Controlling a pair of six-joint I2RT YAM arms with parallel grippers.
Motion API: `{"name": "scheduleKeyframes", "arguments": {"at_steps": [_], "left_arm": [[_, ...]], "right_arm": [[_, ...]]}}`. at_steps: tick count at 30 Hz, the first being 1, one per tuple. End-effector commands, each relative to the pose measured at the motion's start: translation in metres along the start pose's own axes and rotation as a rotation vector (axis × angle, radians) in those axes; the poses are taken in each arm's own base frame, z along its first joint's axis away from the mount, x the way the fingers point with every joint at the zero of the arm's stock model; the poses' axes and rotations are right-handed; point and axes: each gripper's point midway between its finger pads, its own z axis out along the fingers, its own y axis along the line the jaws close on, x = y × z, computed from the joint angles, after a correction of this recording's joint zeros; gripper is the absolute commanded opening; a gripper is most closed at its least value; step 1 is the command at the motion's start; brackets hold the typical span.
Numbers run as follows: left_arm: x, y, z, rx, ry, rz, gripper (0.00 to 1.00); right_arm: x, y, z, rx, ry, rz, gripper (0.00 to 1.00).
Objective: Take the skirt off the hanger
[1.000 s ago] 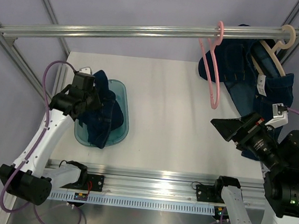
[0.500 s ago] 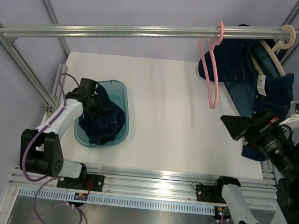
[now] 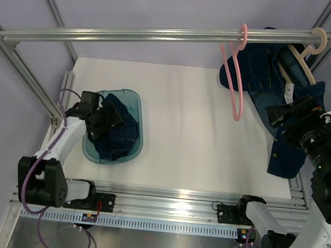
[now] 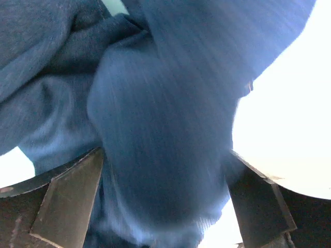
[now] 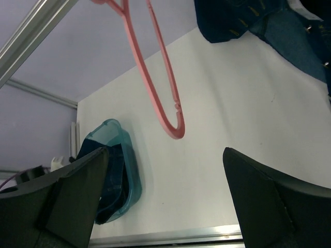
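The dark blue skirt (image 3: 123, 134) lies bunched in a teal bin (image 3: 134, 100) at the table's left. My left gripper (image 3: 104, 121) is low over it. In the left wrist view its jaws stand wide apart, and the skirt's cloth (image 4: 165, 129) bulges between the fingers (image 4: 67, 199). A pink hanger (image 3: 235, 78) hangs bare from the rail (image 3: 162, 34). My right gripper (image 3: 278, 114) is raised at the right, open, with nothing between its fingers (image 5: 77, 191). The right wrist view shows the pink hanger (image 5: 160, 98) and the bin (image 5: 135, 184) far below.
Another dark denim garment (image 3: 263, 80) hangs on a beige hanger (image 3: 304, 58) at the rail's right end, close beside my right arm, and trails down to the table's right edge (image 3: 285, 156). Frame posts stand at the left and right.
My left gripper has opened over the bin and let go of the skirt. My right arm has moved up and to the right, closer to the hanging denim.
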Motion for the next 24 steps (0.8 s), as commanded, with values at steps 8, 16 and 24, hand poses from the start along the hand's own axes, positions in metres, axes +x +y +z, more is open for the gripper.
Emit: {"name": "scheduleKeyframes", "arguments": {"at_steps": [8,16,24], "left_arm": [[-0.026,-0.074,-0.154,0.252,-0.301,0.119,0.99],[0.027,-0.146,-0.205,0.523,-0.330,0.318,0.99],[0.098,-0.180,-0.174,0.663,-0.187,0.470,0.99]], "right_arm": [[-0.057,-0.037,0.020,0.241,-0.191,-0.149,0.99],[-0.083,-0.051,0.051,0.327,-0.239,-0.237,1.00],[-0.117,-0.076,0.081,0.447,-0.400,-0.356,0.99]]}}
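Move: The hanging skirt's waist, on its cream hanger, lies about 17 cm ahead of the right hand, 11 cm to its right and 5 cm lower; the empty pink hanger is some 12 cm ahead, 14 cm left and 3 cm below. The open left hand is down at the removed skirt, whose middle is 5 cm below and 1 cm back and right, with the basin around it. From that hand the hanging skirt is about 57 cm right, 8 cm ahead and 32 cm up. Its fingers already wide open, the left hand comes free of the removed skirt, climbing steeply out of the basin by about 22 cm, then swinging right and somewhat back while sinking a little, the fingers tipping up and turning clockwise. Meanwhile the right hand travels level, forward and right about 13 cm in all, towards the hanging skirt, jaws still open, turning some 20 degrees clockwise and rolling its left side down. ##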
